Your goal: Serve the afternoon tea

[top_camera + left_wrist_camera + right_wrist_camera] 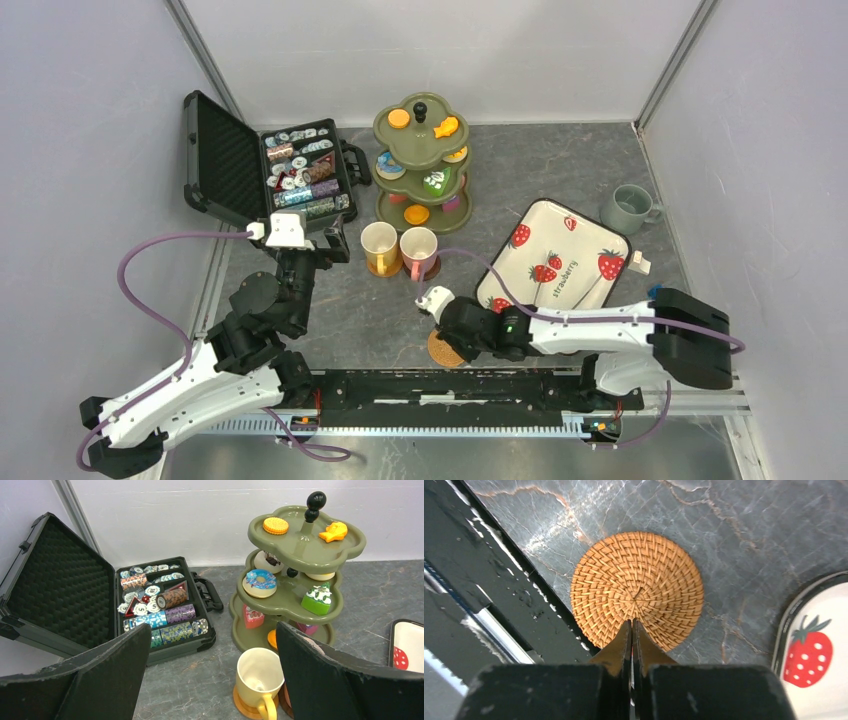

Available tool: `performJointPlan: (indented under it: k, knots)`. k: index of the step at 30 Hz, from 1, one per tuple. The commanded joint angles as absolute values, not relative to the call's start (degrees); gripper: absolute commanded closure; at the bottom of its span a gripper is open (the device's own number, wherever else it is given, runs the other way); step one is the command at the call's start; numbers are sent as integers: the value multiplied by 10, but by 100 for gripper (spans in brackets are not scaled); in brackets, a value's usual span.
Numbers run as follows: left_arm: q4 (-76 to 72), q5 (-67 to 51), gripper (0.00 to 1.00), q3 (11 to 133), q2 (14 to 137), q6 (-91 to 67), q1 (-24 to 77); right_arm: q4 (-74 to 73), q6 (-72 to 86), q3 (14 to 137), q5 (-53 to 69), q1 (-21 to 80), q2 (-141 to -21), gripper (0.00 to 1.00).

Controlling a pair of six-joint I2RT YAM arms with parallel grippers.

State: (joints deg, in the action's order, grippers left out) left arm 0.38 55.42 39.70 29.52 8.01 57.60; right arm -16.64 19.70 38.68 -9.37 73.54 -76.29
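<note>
My right gripper [632,622] is shut, its tips pressed together over the near part of a woven brown coaster [636,587], with nothing between the fingers. That coaster [440,352] lies flat by the table's near edge, beside the black rail. A yellow mug [380,248] and a pink mug [418,250] each stand on a coaster in front of the olive-green stand [422,160], which holds toy cakes and donuts. The grey-green mug [630,208] stands at the far right. My left gripper [212,635] hangs open above the table left of the yellow mug [260,675].
An open black case of poker chips [300,175] lies at the back left. A white strawberry-print tray [555,258] sits right of the mugs, close to my right arm. The black rail [400,385] runs along the near edge.
</note>
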Motion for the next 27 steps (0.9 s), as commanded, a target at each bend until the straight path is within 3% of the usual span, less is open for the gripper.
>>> performJointPlan:
  k: [1,16,27]
  knots:
    - [-3,556,0,417,296,66,574,-127,210,415,-132,750,-800,100]
    - [-6,560,0,415,304,72,574,-100,258,380,-204,749,-835,100]
    - [-7,559,0,416,307,74,574,-20,258,375,-244,637,-855,100]
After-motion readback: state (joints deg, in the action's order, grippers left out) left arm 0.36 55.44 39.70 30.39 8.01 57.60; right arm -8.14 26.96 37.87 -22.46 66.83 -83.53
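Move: Just under the right hand's shut fingertips lies the woven coaster, its middle roughly 1 cm ahead, 1 cm left and 3 cm below. From that hand the pink mug stands about 19 cm ahead and 7 cm left, the yellow mug 19 cm ahead and 15 cm left, and the strawberry tray's middle is some 15 cm ahead and 21 cm right. From the idle left hand the coaster is about 12 cm back, 25 cm right and 31 cm below. Down first, about 2 cm, the right hand sets its closed fingertips on the woven coaster near its middle. Staying at that height, it creeps and then speeds up forward some 7 cm, dragging the coaster along the table past the tray's near left corner towards the mugs, while the hand turns about 20 degrees clockwise; the fingers stay shut. ##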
